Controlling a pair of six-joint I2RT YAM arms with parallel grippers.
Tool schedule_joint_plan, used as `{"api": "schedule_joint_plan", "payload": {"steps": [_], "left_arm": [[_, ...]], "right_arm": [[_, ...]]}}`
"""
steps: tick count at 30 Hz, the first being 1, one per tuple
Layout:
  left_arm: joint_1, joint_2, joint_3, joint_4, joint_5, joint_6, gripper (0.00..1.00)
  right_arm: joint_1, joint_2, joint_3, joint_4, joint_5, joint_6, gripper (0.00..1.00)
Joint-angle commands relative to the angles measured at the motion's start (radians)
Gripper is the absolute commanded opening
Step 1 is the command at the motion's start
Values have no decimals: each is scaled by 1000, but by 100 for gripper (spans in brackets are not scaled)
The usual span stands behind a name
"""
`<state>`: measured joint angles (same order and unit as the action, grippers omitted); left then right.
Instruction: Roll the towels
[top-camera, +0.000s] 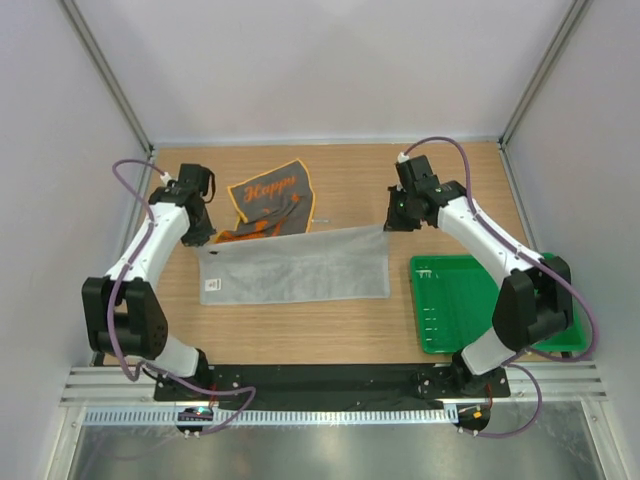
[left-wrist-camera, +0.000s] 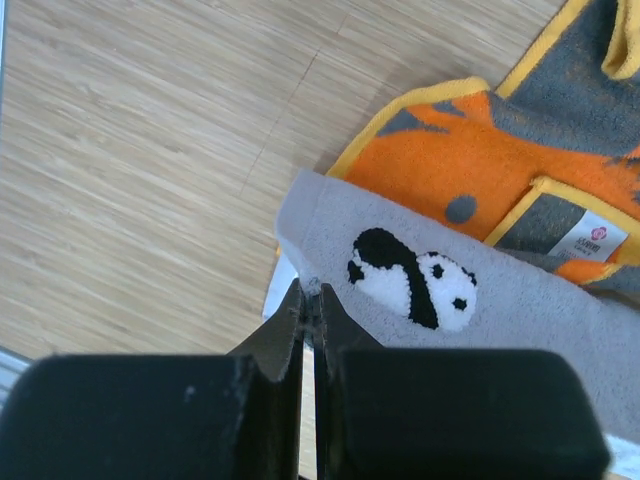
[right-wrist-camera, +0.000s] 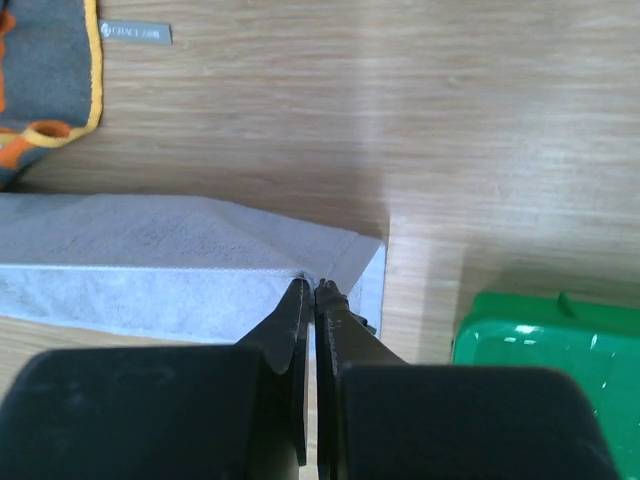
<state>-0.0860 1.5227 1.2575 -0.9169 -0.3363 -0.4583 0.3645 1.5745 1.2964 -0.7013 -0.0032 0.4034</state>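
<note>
A light grey towel stretches across the middle of the table, its far edge lifted at both corners. My left gripper is shut on its far left corner, beside a panda patch. My right gripper is shut on the far right corner. Behind the grey towel lies the dark grey towel with orange print, yellow edges and an orange underside. Its near part is rumpled and touches the grey towel's far edge.
A green plastic tray sits at the right, close to the grey towel's right end and under my right arm. A small grey label lies on the wood beside the dark towel. White walls close in the table.
</note>
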Motion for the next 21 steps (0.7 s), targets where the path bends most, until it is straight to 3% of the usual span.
{"api": "schedule_joint_plan", "payload": {"steps": [1,10,21], "left_arm": [[11,-97,-77,32,-67,-5,0],[11,-352,-323,159,-112,55,0],[12,-371,-345,182,19,99,0]], "right_arm": [[-13,-91,-72,13,58,29,1],[-13,-176,-256,72,-15,75,1],[-12,-194,-347,89,-1,81,1]]}}
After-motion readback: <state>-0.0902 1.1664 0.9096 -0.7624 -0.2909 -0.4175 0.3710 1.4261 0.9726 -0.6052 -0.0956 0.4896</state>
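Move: Both hands already hold the grey towel's far corners, 10 cm or so above the table. The left hand's goal, the towel's near left corner, lies about 11 cm back, 2 cm left and 11 cm below it; the orange towel lies 15 cm ahead and 15 cm right of that hand. From the right hand, the near right corner is roughly 13 cm back, 1 cm right and 12 cm down; the green crate's middle is 15 cm back, 30 cm right. Back towards the bases go both hands together, drawing the pinched far edge of the grey towel over towards its near edge. The left travels about 5 cm almost level, then eases to a stop, its fingers tipping slightly outward and forward; the right goes some 7 cm back and, after starting level, sinks about 5 cm while tipping a little more downward. Both keep their grip shut on the corners. ##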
